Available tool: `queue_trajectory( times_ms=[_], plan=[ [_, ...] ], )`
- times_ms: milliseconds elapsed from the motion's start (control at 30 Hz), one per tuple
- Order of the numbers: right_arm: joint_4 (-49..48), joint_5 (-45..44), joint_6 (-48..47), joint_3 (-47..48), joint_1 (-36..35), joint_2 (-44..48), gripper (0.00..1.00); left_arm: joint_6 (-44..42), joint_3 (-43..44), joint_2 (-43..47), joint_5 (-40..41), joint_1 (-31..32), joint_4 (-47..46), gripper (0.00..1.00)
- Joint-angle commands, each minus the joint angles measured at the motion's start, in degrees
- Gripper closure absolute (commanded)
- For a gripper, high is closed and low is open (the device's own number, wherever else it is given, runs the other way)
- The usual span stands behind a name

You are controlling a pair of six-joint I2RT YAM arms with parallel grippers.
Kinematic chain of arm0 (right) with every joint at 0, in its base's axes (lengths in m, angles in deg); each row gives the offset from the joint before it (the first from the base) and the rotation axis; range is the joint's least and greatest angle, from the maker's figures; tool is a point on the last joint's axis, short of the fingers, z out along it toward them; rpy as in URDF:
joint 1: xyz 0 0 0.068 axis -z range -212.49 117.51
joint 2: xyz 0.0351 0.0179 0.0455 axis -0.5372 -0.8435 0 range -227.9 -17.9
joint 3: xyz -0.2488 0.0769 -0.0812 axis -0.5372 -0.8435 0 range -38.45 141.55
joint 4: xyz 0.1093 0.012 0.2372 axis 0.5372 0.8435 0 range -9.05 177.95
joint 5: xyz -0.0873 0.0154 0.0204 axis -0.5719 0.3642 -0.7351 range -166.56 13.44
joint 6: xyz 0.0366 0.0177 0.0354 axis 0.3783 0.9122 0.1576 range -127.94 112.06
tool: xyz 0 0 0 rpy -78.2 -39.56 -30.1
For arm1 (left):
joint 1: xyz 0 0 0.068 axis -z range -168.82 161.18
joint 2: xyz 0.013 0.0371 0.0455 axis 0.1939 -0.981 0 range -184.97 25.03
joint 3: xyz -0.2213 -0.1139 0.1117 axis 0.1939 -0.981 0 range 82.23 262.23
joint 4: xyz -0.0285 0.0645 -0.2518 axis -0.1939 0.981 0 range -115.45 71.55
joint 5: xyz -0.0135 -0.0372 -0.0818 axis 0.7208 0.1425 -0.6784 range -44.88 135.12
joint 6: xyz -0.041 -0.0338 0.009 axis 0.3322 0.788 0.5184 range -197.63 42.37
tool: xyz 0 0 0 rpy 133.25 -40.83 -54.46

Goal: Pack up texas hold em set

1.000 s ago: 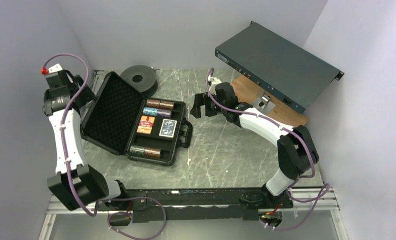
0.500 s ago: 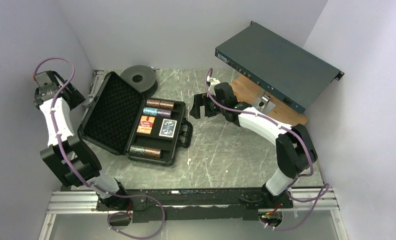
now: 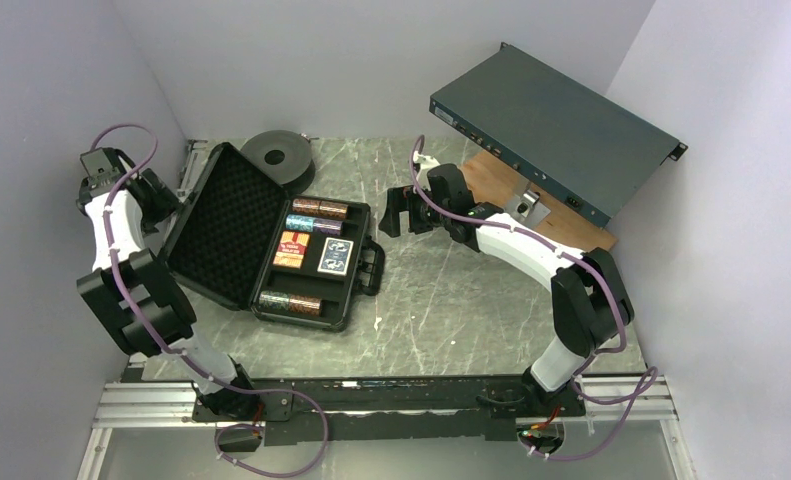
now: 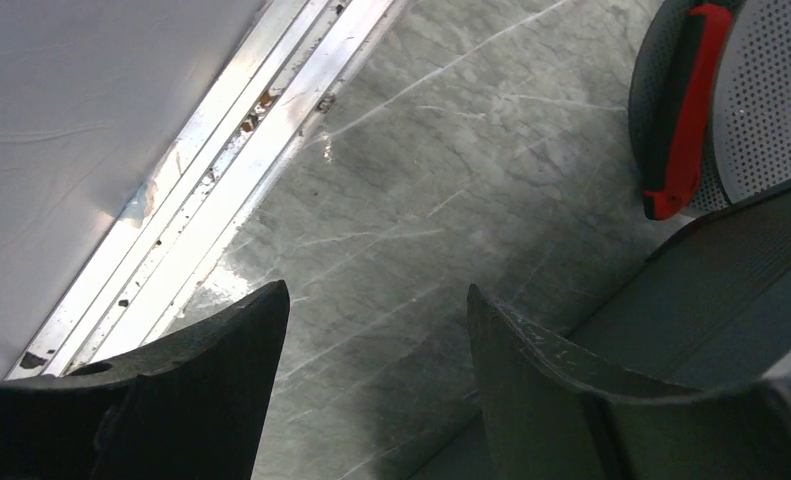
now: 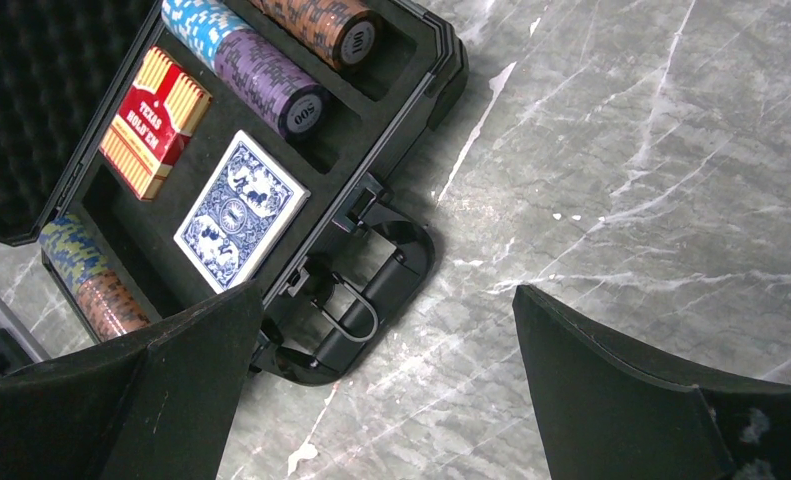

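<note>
The black briefcase (image 3: 221, 220) lies open at the left, its foam-lined lid leaning back to the left. Its tray holds a brown chip stack (image 3: 319, 208), a blue and purple stack (image 3: 314, 224), a third stack (image 3: 291, 302), a red card deck (image 3: 292, 249) and a blue deck (image 3: 335, 256). My left gripper (image 3: 163, 203) is open and empty behind the lid's outer side (image 4: 731, 290). My right gripper (image 3: 396, 212) is open and empty, above the table just right of the case handle (image 5: 371, 290). The right wrist view shows both decks (image 5: 239, 210) and the purple stack (image 5: 271, 80).
A black round spool (image 3: 279, 152) lies behind the case and shows in the left wrist view (image 4: 761, 100) with a red part. A large dark-grey metal box (image 3: 551, 130) rests tilted on a wooden board (image 3: 561, 215) at the back right. An aluminium rail (image 4: 221, 190) runs along the left wall.
My left arm has folded in, bringing its wrist down from the wall towards the lid's outer side. My right arm has barely moved.
</note>
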Motion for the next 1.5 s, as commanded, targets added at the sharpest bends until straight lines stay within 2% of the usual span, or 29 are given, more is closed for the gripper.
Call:
queue_trajectory(
  times_ms=[0, 233, 333, 467, 600, 667, 767, 1033, 1467],
  plan=[
    [-0.7, 0.09, -0.43, 2.66, 0.24, -0.18, 0.0, -1.46, -0.77, 1.96, -4.88, 0.89, -1.72, 0.29],
    [2.06, -4.46, -0.7, 3.96, 0.25, -1.06, 0.0, -1.55, -2.14, 3.95, -5.33, 2.25, -1.5, 0.28],
    [1.14, -0.54, -1.7, 3.95, 0.21, -1.36, 0.03, -1.55, -2.66, 4.79, -5.34, 2.84, -1.71, 0.28],
    [-5.04, 7.5, -1.84, 0.8, 0.1, -0.21, 0.17, -1.61, -3.03, 5.71, -5.48, 4.13, -1.12, 0.28],
    [-12.67, 15.85, 1.59, -1.09, -1.23, -0.98, 0.38, -1.55, -3.44, 6.85, -5.9, 5.61, -0.98, 0.27],
    [-14.08, 17.78, 1.66, -0.4, -3.5, -2.06, 0.42, -1.55, -3.78, 7.37, -6.33, 6.18, -1.05, 0.27],
    [-9.77, 16.52, -0.6, 6.46, -7.91, -5.47, 0.47, -1.42, -3.42, 8.0, -7.08, 6.56, -0.87, 0.27],
    [-2.92, 19.63, 3.85, 28.16, -15.17, -18.94, 0.56, -1.29, -3.94, 9.54, -8.79, 7.2, -1.15, 0.26],
    [2.48, 17.47, 3.68, 41.41, -17.91, -27.02, 0.85, -0.28, -4.36, 11.01, -13.79, 10.12, -2.17, 0.26]
  ],
)
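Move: The open case lid's middle lies roughly 13 cm to the right of my left hand, level with it, and about 8 cm lower. The black reel sits some 18 cm ahead and 24 cm to the right. From my right hand the lid is about 39 cm to the left and 3 cm ahead. On the way there are the Hold'em pack, 25 cm left and 1 cm back, and the blue-purple chips, 20 cm left and 4 cm ahead, both some 11 cm below. I sweep my left hand about 10 cm to the right and some 4 cm up, turning a little clockwise with fingers still open, pushing the lid's outer side up towards closing. After a short wait my right hand swings left over the tray by some 22 cm, drawing back and rising about 6 cm each, turning counter-clockwise and closing almost shut as it nears the lid's inner side, touching nothing I can see. ##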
